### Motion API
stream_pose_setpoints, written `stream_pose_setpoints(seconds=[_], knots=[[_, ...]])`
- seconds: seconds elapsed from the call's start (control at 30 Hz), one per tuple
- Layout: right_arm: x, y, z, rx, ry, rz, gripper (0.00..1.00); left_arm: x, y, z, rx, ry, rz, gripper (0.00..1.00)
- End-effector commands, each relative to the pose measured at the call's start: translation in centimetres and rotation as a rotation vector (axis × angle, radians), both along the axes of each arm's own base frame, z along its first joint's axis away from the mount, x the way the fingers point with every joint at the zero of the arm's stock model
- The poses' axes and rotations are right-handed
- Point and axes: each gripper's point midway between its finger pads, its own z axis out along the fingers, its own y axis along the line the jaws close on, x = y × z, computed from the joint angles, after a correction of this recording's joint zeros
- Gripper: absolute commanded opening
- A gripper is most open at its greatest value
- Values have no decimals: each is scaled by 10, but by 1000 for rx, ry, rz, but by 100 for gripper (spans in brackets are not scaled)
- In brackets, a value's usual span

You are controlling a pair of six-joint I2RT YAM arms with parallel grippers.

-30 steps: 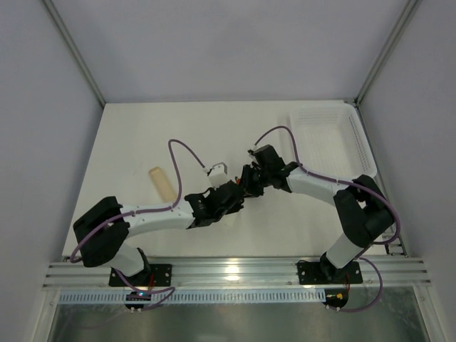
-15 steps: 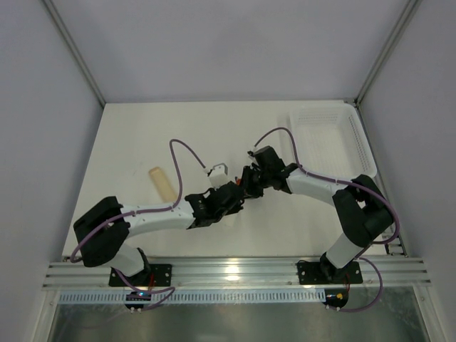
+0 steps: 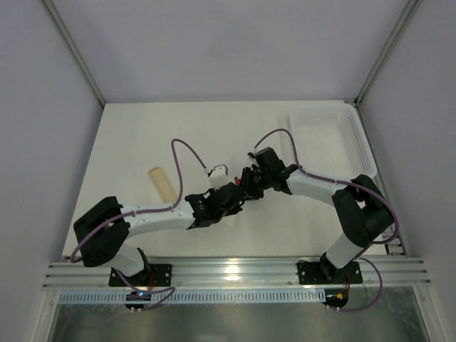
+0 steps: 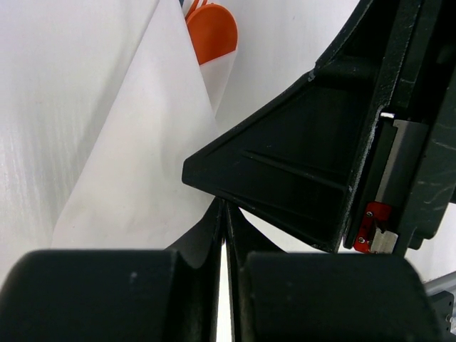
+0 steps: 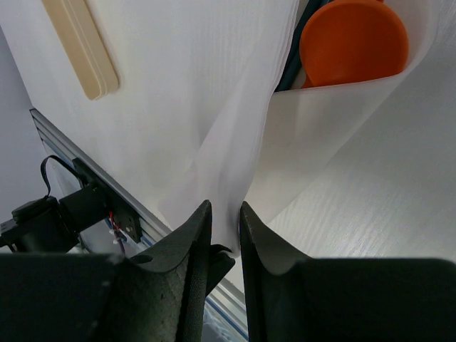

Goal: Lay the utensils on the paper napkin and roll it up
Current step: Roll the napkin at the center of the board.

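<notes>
The paper napkin (image 4: 142, 157) is folded over an orange, round-ended utensil (image 4: 214, 32) that pokes out of its far end. In the right wrist view the same orange piece (image 5: 353, 43) sits inside the napkin (image 5: 214, 107) fold, with a dark teal piece beside it. My left gripper (image 4: 224, 210) is shut on the napkin's near edge. My right gripper (image 5: 226, 214) is part open around a raised fold of it. Both grippers meet mid-table, left (image 3: 237, 194) and right (image 3: 246, 185), hiding the napkin from above. A pale tan stick (image 3: 163, 182) lies bare on the table to the left, also visible as the stick (image 5: 78, 46) in the right wrist view.
A white mesh basket (image 3: 328, 139) stands at the back right of the table. The metal rail (image 3: 228, 274) runs along the near edge. Purple cables (image 3: 178, 160) loop above both arms.
The right gripper has edged slightly down and nearer. The left arm and the tan stick have stayed put.
</notes>
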Motion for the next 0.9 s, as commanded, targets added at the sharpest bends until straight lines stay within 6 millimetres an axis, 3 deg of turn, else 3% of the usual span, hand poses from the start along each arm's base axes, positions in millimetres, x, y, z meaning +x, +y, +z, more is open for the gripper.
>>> stream_pose_setpoints(seconds=[0.0,0.4,0.53,0.87], knots=[[-9,9,6,38,6,48,26,12,-5,22,-27,-63,26,4],[-8,11,1,42,15,46,4,10,-2,23,-34,-66,21,18],[-6,11,0,40,11,45,4,9,-2,30,-38,-79,6,25],[-5,11,-4,31,7,55,4,-3,8,48,-51,-117,-46,30]])
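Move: The edge of the folded napkin stands between the right hand's open fingers, about 1 cm below its hand point. From that hand, the orange spoon head is roughly 5 cm ahead and 2 cm left, with the dark chopstick ends 5 cm ahead and 4 cm left, both about 2 cm lower. The left hand is shut on the near end of the fold; the right hand's pinch spot lies some 3 cm ahead of it, level sideways and about 1 cm lower. The right fingers close on the napkin's folded edge and pinch it, the hand staying almost in place with barely half a centimetre of drift to the left. Meanwhile the left fingers open to roughly a third, letting go of the near end; that hand holds still at first, then lifts about 2.5 cm away from the paper. ##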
